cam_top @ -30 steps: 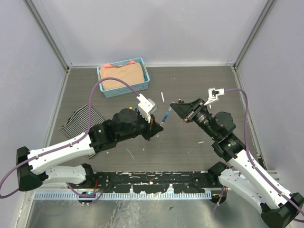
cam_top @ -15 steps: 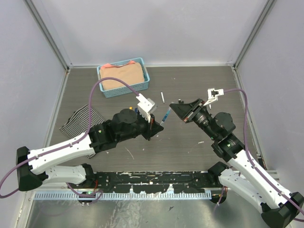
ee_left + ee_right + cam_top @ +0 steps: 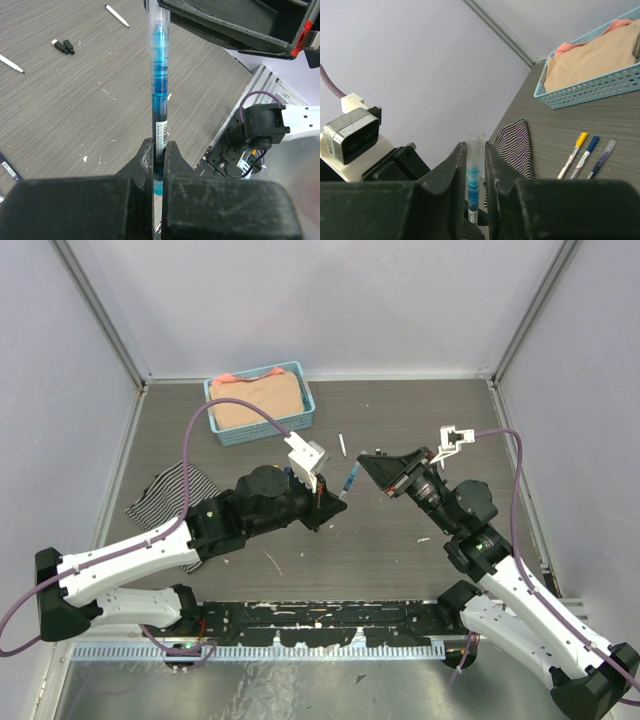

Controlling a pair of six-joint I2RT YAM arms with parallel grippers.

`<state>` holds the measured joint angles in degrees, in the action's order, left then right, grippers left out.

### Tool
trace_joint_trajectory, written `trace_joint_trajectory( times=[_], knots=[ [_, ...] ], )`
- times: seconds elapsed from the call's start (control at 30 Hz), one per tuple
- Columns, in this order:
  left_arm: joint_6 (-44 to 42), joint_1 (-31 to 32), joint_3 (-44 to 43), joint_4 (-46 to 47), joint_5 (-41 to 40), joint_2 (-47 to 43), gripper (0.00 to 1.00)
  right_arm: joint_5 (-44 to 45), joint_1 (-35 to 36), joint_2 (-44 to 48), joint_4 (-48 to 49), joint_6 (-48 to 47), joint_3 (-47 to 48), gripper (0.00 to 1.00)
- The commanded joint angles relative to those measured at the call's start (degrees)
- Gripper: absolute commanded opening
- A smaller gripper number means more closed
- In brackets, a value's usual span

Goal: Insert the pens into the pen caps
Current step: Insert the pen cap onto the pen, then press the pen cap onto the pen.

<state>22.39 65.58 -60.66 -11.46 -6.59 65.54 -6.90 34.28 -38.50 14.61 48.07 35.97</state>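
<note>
A blue pen [image 3: 159,100] stands in my left gripper [image 3: 159,150], which is shut on its lower barrel. Its far end sits inside a clear light-blue pen cap [image 3: 475,145], and my right gripper [image 3: 474,152] is shut on that cap. From above, the pen [image 3: 350,483] bridges the left gripper [image 3: 328,502] and the right gripper [image 3: 365,462] above mid-table. Three capped pens, yellow [image 3: 573,154], blue [image 3: 585,156] and purple-grey [image 3: 601,158], lie side by side on the table. A loose white pen [image 3: 342,444] lies behind the grippers, another [image 3: 11,63] nearby, beside a black cap [image 3: 64,46].
A blue basket [image 3: 311,405] holding tan cloth stands at the back left. A striped cloth [image 3: 165,495] lies at the left by the left arm. Grey walls close in the table on three sides.
Both grippers have shifted only slightly, the left one edging up toward the right one. Both grips are unchanged.
</note>
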Motion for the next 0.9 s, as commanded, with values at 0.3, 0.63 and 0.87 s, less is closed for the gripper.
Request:
trace_joint_trajectory(
  times=[0.3, 0.63, 0.87],
  knots=[
    [-0.5, 0.1, -2.5, 3.4, -1.9, -1.4, 0.0, 2.2, 0.6, 3.3, -7.4, -5.2, 6.0, 0.58],
    [-2.2, 0.1, -1.0, 1.8, 0.0, -2.8, 0.0, 7.6, 0.7, 1.9, -19.3, -6.3, 16.2, 0.7],
    [-3.0, 0.1, -0.9, 1.1, 1.5, -2.6, 0.0, 3.9, 0.7, -3.8, -21.7, -6.9, 22.0, 0.67]
  ],
)
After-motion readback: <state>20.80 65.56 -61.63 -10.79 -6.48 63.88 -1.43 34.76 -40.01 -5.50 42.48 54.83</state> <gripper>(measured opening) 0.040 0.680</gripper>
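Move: The clear pen cap is between the right hand's fingertips, already fitted over the upper end of the blue pen, which the left hand grips near its lower end. From the left hand the cap is some 8 cm above, 4 cm ahead and 2 cm right. About 30 cm below the right hand, the finished pens lie roughly 11 cm ahead and 24 cm left, the white pen 20 cm ahead and 2 cm left, and the black caps 20 cm ahead and 8 cm right. The clear cap is let go: the right fingers spread wide from their narrow grip and come free of it. Then the right hand eases back and to its right by 2 to 3 cm and climbs about 6 cm, away from the cap, turning slightly clockwise. The left hand keeps its pinch on the blue pen and rises some 2 cm. ##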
